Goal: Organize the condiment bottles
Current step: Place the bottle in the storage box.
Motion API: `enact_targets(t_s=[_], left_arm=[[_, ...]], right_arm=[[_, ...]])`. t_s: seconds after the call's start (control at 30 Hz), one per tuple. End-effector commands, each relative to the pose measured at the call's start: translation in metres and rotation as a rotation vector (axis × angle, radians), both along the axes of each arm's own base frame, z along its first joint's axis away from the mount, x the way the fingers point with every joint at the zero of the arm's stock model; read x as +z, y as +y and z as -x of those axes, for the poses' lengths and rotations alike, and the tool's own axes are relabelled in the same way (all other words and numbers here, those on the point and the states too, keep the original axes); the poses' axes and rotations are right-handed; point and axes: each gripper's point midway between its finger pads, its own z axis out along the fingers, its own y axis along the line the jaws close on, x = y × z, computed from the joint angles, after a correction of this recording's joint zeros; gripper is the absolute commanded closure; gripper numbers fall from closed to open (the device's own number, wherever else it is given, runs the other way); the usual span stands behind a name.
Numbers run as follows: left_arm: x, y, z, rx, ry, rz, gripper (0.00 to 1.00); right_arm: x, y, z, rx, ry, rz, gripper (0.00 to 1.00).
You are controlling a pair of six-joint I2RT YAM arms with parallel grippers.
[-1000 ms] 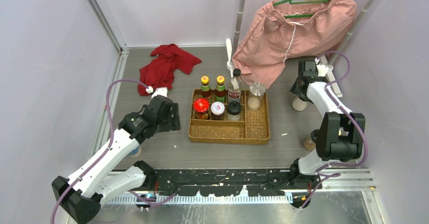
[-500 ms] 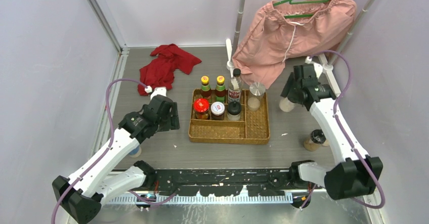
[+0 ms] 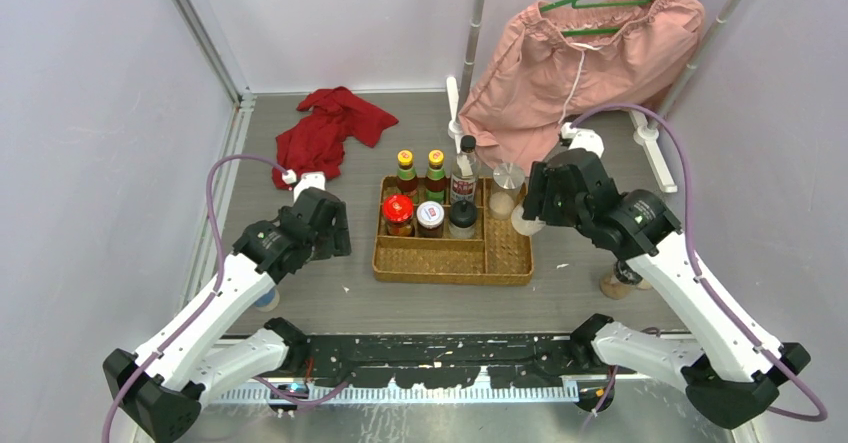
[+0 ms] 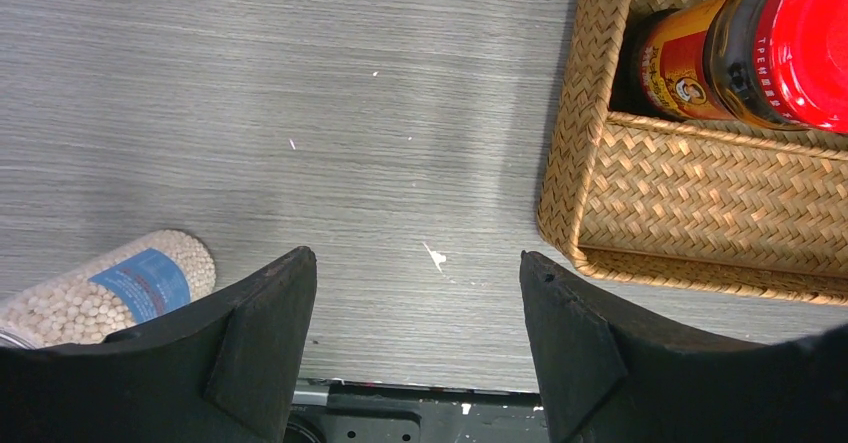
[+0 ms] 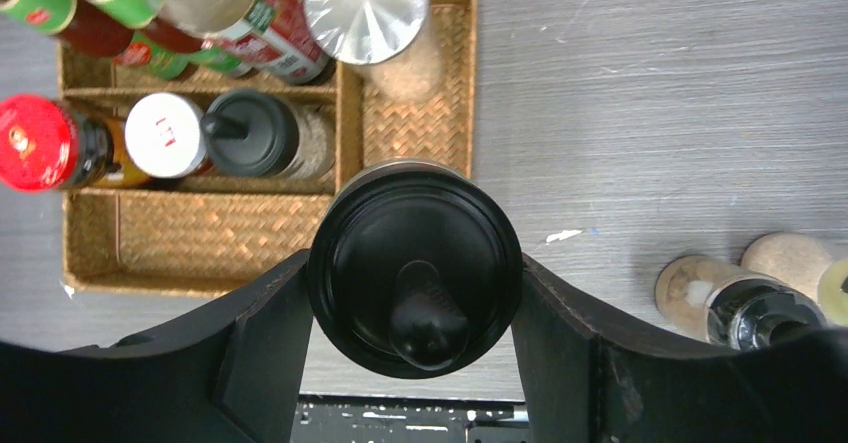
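My right gripper (image 5: pixel 415 298) is shut on a black-lidded shaker (image 5: pixel 415 263), which hangs upright above the right edge of the wicker tray (image 3: pixel 450 261). Its pale bottom (image 3: pixel 523 222) shows below my right gripper (image 3: pixel 542 201). In the tray stand two yellow-capped sauces (image 3: pixel 405 174), a tall black-capped clear bottle (image 3: pixel 465 171), a silver-lidded shaker (image 3: pixel 507 187), and red-lidded (image 3: pixel 398 213), white-lidded (image 3: pixel 430 217) and black-lidded (image 3: pixel 462 219) jars. Left of the tray my left gripper (image 4: pixel 415 261) stands open over bare table. A shaker of white beads (image 4: pixel 110 288) lies beside it.
More small shakers (image 3: pixel 617 281) sit on the table at the right, below my right forearm. A red cloth (image 3: pixel 330 128) lies at the back left. Pink shorts on a green hanger (image 3: pixel 585 58) hang at the back right, near a white post (image 3: pixel 453 103).
My right arm has swung left from the far right side to the tray's right edge, carrying the black-lidded shaker. The left arm has not moved.
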Motion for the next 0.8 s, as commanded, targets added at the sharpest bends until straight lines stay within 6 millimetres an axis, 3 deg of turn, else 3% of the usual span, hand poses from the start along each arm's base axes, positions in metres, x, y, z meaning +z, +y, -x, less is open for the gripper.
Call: enact_targets(t_s=[0.0,0.47,0.77], left_arm=[[0.017,0.001,-0.006,0.030,-0.046,0.019,0.25],[0.014,0.005,-0.005,0.036,-0.029,-0.005,0.26],[0.015,0.006,-0.004,0.043,-0.035,-0.009,0.26]], right_arm=[[0.020,0.017,0.004,0.021,-0.061,-0.013,0.48],[0.003,0.107,0.005,0.207,-0.105,0.015,0.48],[-0.034,0.154,0.017,0.286,-0.071,0.021,0.48]])
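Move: Some 20 cm to the left of the right hand, about 3 cm back and 22 cm below, lies the box's empty front compartment, for the bottle this hand already holds. Behind that compartment stand the black-capped jar, 14 cm left and 5 cm ahead of the hand, and the white-lidded jar, 21 cm left and 5 cm ahead. The silver-topped shaker is 11 cm ahead, 4 cm left. From the left hand the compartment is level, 18 cm right and 12 cm below. Sweeping left about 13 cm, the right hand carries the black-capped bottle in from the box's right side towards the front compartment, sinking some 4 cm on the way. The wrist swings nearly 20 degrees counter-clockwise while the fingers keep their hold near the cap; the bottle is still clear of the box. ##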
